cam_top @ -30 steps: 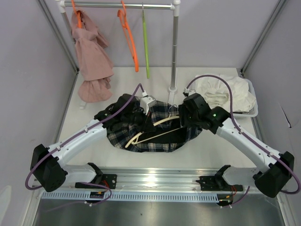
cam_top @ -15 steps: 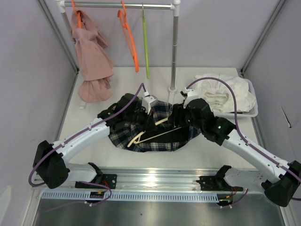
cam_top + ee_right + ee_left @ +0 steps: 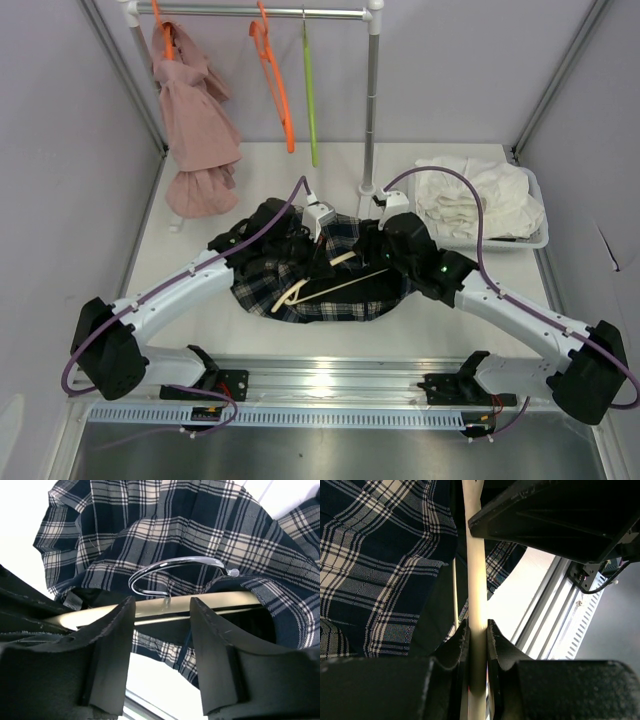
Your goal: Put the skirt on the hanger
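The dark blue plaid skirt lies bunched on the table between both arms. A cream wooden hanger with a metal hook is held up with one end inside it. My left gripper is shut on one arm of the hanger; in the left wrist view the cream bar runs straight up from the gripper, with skirt to its left. My right gripper is open. In its wrist view the gripper straddles the hanger bar just below the chrome hook, over plaid skirt.
A clothes rail at the back carries a pink garment, orange hangers and a green hanger; its post stands just behind the skirt. A white basket of white cloth sits at right. A metal track runs along the near edge.
My right arm has swung left and in toward the hanger's hook, and its jaws changed width slightly. The left gripper keeps its hold on the hanger and has barely moved.
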Robot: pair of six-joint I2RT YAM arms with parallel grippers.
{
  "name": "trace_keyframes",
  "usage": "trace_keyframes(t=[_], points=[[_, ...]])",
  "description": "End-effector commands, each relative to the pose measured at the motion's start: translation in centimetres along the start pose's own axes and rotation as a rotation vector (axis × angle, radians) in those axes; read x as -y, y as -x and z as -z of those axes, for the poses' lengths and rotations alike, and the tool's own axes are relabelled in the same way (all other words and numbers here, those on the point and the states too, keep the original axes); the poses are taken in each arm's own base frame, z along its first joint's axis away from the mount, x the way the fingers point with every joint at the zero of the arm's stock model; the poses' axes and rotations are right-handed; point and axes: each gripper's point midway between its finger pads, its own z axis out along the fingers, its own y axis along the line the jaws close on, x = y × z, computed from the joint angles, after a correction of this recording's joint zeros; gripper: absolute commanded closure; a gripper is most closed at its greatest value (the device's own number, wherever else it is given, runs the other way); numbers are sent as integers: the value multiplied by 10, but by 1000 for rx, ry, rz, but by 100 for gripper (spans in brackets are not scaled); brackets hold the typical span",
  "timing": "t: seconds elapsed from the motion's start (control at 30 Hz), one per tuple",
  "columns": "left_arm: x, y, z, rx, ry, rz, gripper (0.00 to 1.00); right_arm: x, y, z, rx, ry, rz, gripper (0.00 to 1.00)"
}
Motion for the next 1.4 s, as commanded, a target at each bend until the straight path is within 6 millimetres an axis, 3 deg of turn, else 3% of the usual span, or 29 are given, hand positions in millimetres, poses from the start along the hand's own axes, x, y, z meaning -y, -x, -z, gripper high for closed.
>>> trace_keyframes(t=[0.0,0.07,0.27,0.33,0.43,0.47,0.6,0.63,0.7,0.83,1.07,1.17,1.37], points=[[4,7,-2,18,-14,-9,100,-2,14,-5,79,-8,2,53],[4,7,-2,18,-14,-9,100,1,11,-6,83,-16,0,59],[0,6,1,21,18,7,100,6,11,-6,96,-39,6,91],[0,6,3,23,30,9,94,6,12,-7,99,-43,7,100],[-2,8,10,36,56,10,77,8,11,-8,99,-51,12,100],[-4,8,11,37,72,11,63,8,12,-8,102,-53,11,100],[0,14,20,55,79,0,58,9,13,-6,107,-56,16,100],[1,13,21,53,74,-1,65,10,14,-6,110,-58,16,100],[2,14,23,52,75,-2,66,12,14,-6,111,-70,17,100],[-7,16,32,68,144,18,49,15,15,-2,112,-77,21,100],[-42,20,71,173,317,141,40,19,15,7,126,-74,13,100],[-55,9,79,163,354,199,41,19,16,10,130,-72,11,100],[-68,-32,64,69,382,291,41,21,17,12,140,-72,4,100]])
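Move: The cream hanger's hook stem sits between the right hand's open fingertips, some 1 cm ahead, 1 cm left and 1 cm lower; the skirt's waistband over the hanger's right shoulder lies about 3 cm ahead and 4 cm right of that hand. From the left hand, already pinching the hanger's left shoulder, the stem is roughly 6 cm ahead, 10 cm right and 1 cm higher, the hanger's left end 9 cm left, 8 cm back and 3 cm lower, and the skirt's left part 12 cm left, 2 cm ahead and 8 cm below. The hanger changes hands: the right fingers edge forward about 1 cm and pinch shut on the stem at the base of the hook. Only then does the left hand open, let go of the hanger's shoulder and draw off to the left about 9 cm and a little forward, arching up and dipping again at the end over the skirt's left part while turning some 25 degrees counter-clockwise. The right keeps its pinch, easing slightly right. ##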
